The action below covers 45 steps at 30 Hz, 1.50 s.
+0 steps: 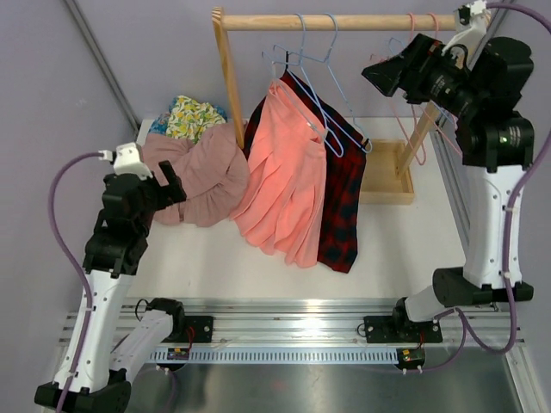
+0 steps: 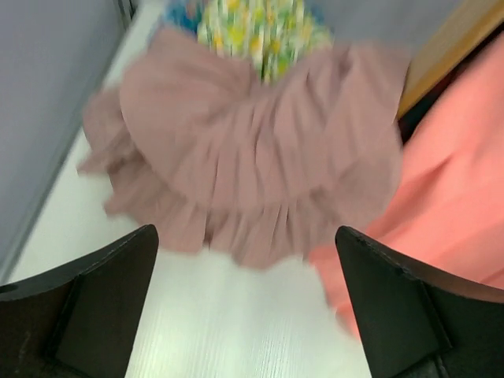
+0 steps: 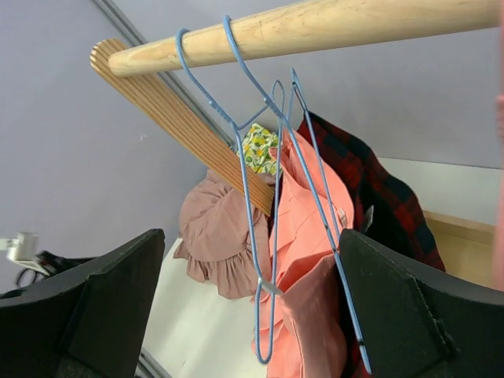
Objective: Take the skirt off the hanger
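Observation:
A dusty pink ruffled skirt [image 1: 209,176] [image 2: 252,157] lies crumpled on the white table [image 1: 215,258], off any hanger. My left gripper [image 1: 172,185] [image 2: 248,307] hovers just in front of its hem, open, with only bare table between the fingers. A coral skirt [image 1: 284,176] [image 3: 307,236] and a red-and-black plaid one [image 1: 344,202] hang from blue wire hangers [image 1: 314,95] [image 3: 264,236] on the wooden rod [image 1: 344,21] [image 3: 315,27]. My right gripper [image 1: 380,73] [image 3: 248,307] is up near the rod, open, facing the hangers and touching nothing.
A floral garment [image 1: 194,116] [image 2: 260,27] lies behind the pink skirt. The rack's slanted wooden post [image 1: 229,82] stands between the pile and the hanging skirts. Its wooden base tray [image 1: 387,176] sits at the right. Pink hangers [image 1: 405,112] hang near the right arm.

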Available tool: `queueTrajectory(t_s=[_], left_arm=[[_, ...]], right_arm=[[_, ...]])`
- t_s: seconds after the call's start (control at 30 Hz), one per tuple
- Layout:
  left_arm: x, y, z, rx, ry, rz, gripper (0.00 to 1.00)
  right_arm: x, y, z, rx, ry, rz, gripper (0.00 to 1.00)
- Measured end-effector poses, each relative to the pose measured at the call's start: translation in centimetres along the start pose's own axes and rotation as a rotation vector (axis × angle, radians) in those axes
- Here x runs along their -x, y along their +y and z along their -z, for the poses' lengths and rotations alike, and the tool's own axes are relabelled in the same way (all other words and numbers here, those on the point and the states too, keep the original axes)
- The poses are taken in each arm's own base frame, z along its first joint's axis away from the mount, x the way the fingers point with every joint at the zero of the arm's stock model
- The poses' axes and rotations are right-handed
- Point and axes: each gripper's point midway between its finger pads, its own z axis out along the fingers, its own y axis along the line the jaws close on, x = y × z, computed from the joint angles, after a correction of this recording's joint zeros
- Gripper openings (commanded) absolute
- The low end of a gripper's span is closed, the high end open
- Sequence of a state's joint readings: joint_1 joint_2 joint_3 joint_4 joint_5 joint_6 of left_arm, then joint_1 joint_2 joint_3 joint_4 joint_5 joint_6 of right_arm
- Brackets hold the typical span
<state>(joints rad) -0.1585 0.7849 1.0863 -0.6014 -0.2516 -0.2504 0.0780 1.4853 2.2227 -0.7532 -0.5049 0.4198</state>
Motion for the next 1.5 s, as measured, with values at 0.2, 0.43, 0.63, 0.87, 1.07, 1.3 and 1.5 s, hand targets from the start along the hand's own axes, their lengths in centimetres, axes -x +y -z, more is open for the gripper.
queueTrajectory(t_s=[0.2, 0.43, 0.63, 0.87, 1.07, 1.3, 1.5], left_arm=[[-10.9, 2.0, 0.8, 0.031, 0.268, -0.026, 0.99], [-10.7, 2.1, 2.4, 0.014, 0.231, 0.001, 0.99], [-10.8, 1.8, 2.3, 0.003, 0.237, 0.001, 0.99], [-10.9, 1.7, 2.4, -0.007, 0.239, 0.001, 0.99], [-10.9, 1.6, 2.4, -0.009, 0.239, 0.001, 0.99], [-10.7, 1.5, 2.4, -0.013, 0.238, 0.002, 0.99], [-4.7, -2.2, 2.9, -0.116, 0.174, 0.016, 0.99]], right_arm=[[-3.6, -0.5, -7.2, 0.064, 0.145, -0.031, 0.98], [-8.2, -2.1, -11.4, 0.052, 0.261, -0.047, 0.96], [-10.2, -3.7, -12.0, 0.019, 0.295, -0.046, 0.73], [-13.1, -5.9, -12.8, -0.037, 0.356, -0.077, 0.15], [-12.6, -4.6, -12.9, 0.005, 0.334, -0.051, 0.00], [-10.2, -4.0, -12.1, -0.033, 0.311, -0.043, 0.00], [-7.0, -2.3, -10.5, -0.035, 0.232, -0.014, 0.00]])
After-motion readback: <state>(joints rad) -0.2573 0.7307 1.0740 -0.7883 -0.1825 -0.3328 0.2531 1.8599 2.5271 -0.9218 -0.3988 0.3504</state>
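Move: The blue hanger with the red plaid skirt hangs about 10 cm ahead of the right hand, 8 cm to its left and 12 cm below it. The other blue hanger, with the coral skirt, is level with it in reach, some 5 cm farther left. Empty pink hangers hang about 9 cm ahead of the right hand and 7 cm to its right. From the left hand the plaid skirt's hanger is roughly 38 cm to the right, 17 cm ahead and 10 cm higher. The right fingers shut on the wire of the plaid skirt's blue hanger, after the hand dips about 15 cm while reaching forward and left, tipping downward; keeping the pinch, it then lifts some 7 cm and eases slightly back. The left hand, open and empty, drops back and down about 10 cm, waits, then starts up again and drifts right. ##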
